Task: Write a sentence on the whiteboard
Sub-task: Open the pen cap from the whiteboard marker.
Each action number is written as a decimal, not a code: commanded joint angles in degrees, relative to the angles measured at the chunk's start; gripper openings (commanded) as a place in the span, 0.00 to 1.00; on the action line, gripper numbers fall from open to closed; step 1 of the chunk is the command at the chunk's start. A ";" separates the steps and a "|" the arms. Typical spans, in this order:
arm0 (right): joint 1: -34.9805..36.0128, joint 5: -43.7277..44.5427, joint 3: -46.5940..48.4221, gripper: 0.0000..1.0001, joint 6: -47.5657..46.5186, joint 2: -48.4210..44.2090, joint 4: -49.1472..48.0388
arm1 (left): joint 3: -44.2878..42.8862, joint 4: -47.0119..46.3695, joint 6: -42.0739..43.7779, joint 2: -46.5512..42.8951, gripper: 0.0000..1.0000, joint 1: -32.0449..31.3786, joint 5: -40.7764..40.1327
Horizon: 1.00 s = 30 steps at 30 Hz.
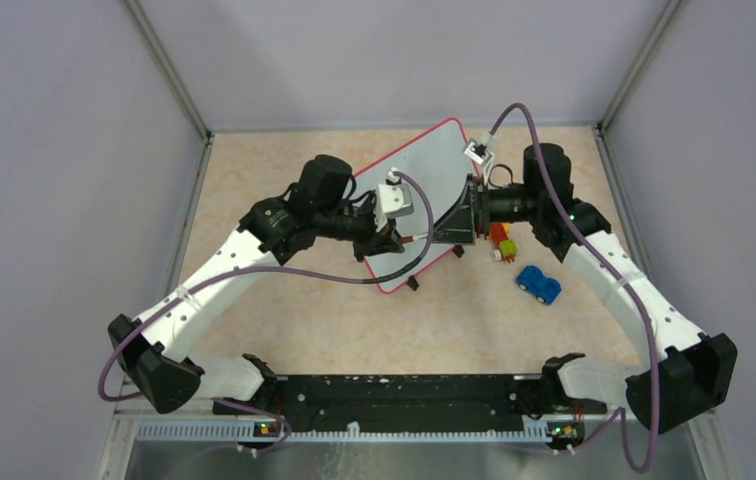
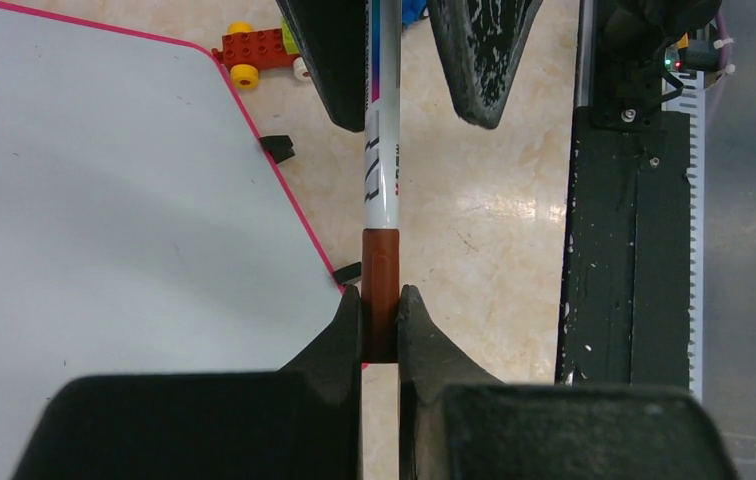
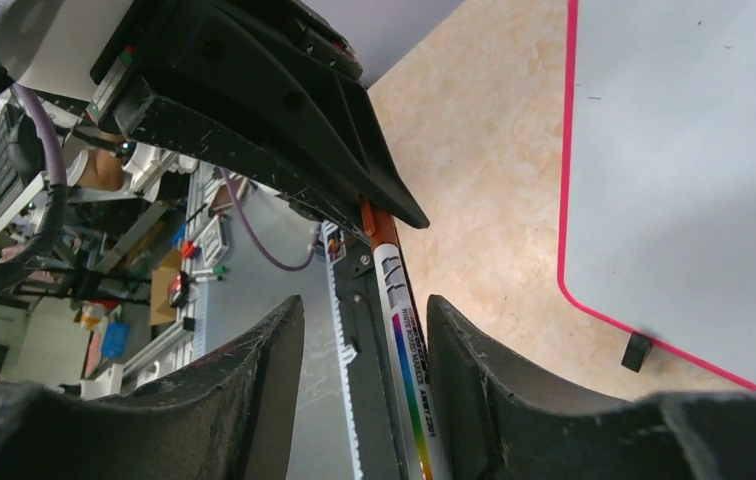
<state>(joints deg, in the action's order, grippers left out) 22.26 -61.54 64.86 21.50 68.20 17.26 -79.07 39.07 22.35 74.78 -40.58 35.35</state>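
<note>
The whiteboard (image 1: 424,170) lies tilted at the back middle of the table, with a red-pink rim and black feet. Its visible surface is blank in the left wrist view (image 2: 104,200) and the right wrist view (image 3: 694,150); no sentence shows. My left gripper (image 2: 380,300) is shut on the brown cap end of a white marker (image 2: 381,150), held high above the board. My right gripper (image 3: 364,305) is open, its fingers either side of the marker barrel (image 3: 404,340), which rests against one finger. From above, the two grippers (image 1: 394,240) (image 1: 454,225) face each other over the board.
A red, yellow and green toy block piece (image 1: 501,242) and a blue toy car (image 1: 538,284) lie right of the board. A black rail (image 1: 394,395) runs along the near edge. Grey walls enclose the table on three sides.
</note>
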 commanded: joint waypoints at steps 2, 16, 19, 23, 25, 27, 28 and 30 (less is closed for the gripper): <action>2.72 -0.89 0.31 0.43 -2.31 0.79 1.67 | -1.44 -2.65 -0.42 -0.93 0.00 0.15 0.94; 3.75 -0.39 1.09 0.23 -3.10 1.46 2.76 | -1.89 -1.35 1.74 -0.39 0.00 0.06 3.01; 3.76 -0.92 1.25 0.03 -2.88 1.57 2.29 | -1.53 -0.70 2.29 -0.69 0.00 0.05 3.16; 3.19 -1.30 1.71 0.00 -3.88 1.58 3.48 | -0.50 0.19 1.62 -1.68 0.00 0.21 0.14; 2.26 -1.08 2.05 0.00 -5.31 1.57 4.88 | 0.27 0.68 2.37 -2.52 0.00 0.95 -0.68; 0.78 -1.28 2.11 0.00 -5.93 1.49 5.85 | 0.80 1.27 2.71 -3.30 0.00 2.21 -0.80; -0.29 -1.50 2.20 0.00 -6.05 1.42 5.99 | 1.15 1.73 3.02 -3.73 0.00 2.89 -0.80; -2.60 -1.97 2.35 0.00 -6.39 1.23 6.39 | 1.96 2.50 3.50 -4.65 0.00 4.15 -1.20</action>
<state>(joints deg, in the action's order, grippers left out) 23.79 -61.98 64.93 17.08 69.95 21.21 -78.48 39.97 24.62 73.69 -39.83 37.76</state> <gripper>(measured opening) 0.096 0.096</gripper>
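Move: My left hand already grips the marker by its brown cap, its middle about 6 cm to that hand's right. From my half-open right hand, the marker's middle is roughly 2 cm to the left, 1 cm back and 2 cm lower. Some 30 cm below the right hand, the whiteboard's middle lies about 20 cm ahead and 5 cm left, and the toy train about 11 cm ahead and 13 cm right. I sink my right hand about 2 cm, easing roughly a centimetre back and as much left towards the cap, and then keep it nearly in place while its fingers close from half open and pinch the marker's barrel just beyond the cap. My left hand keeps its hold on the cap, nearly still; at the very end the hands start to draw apart, well under a centimetre. ##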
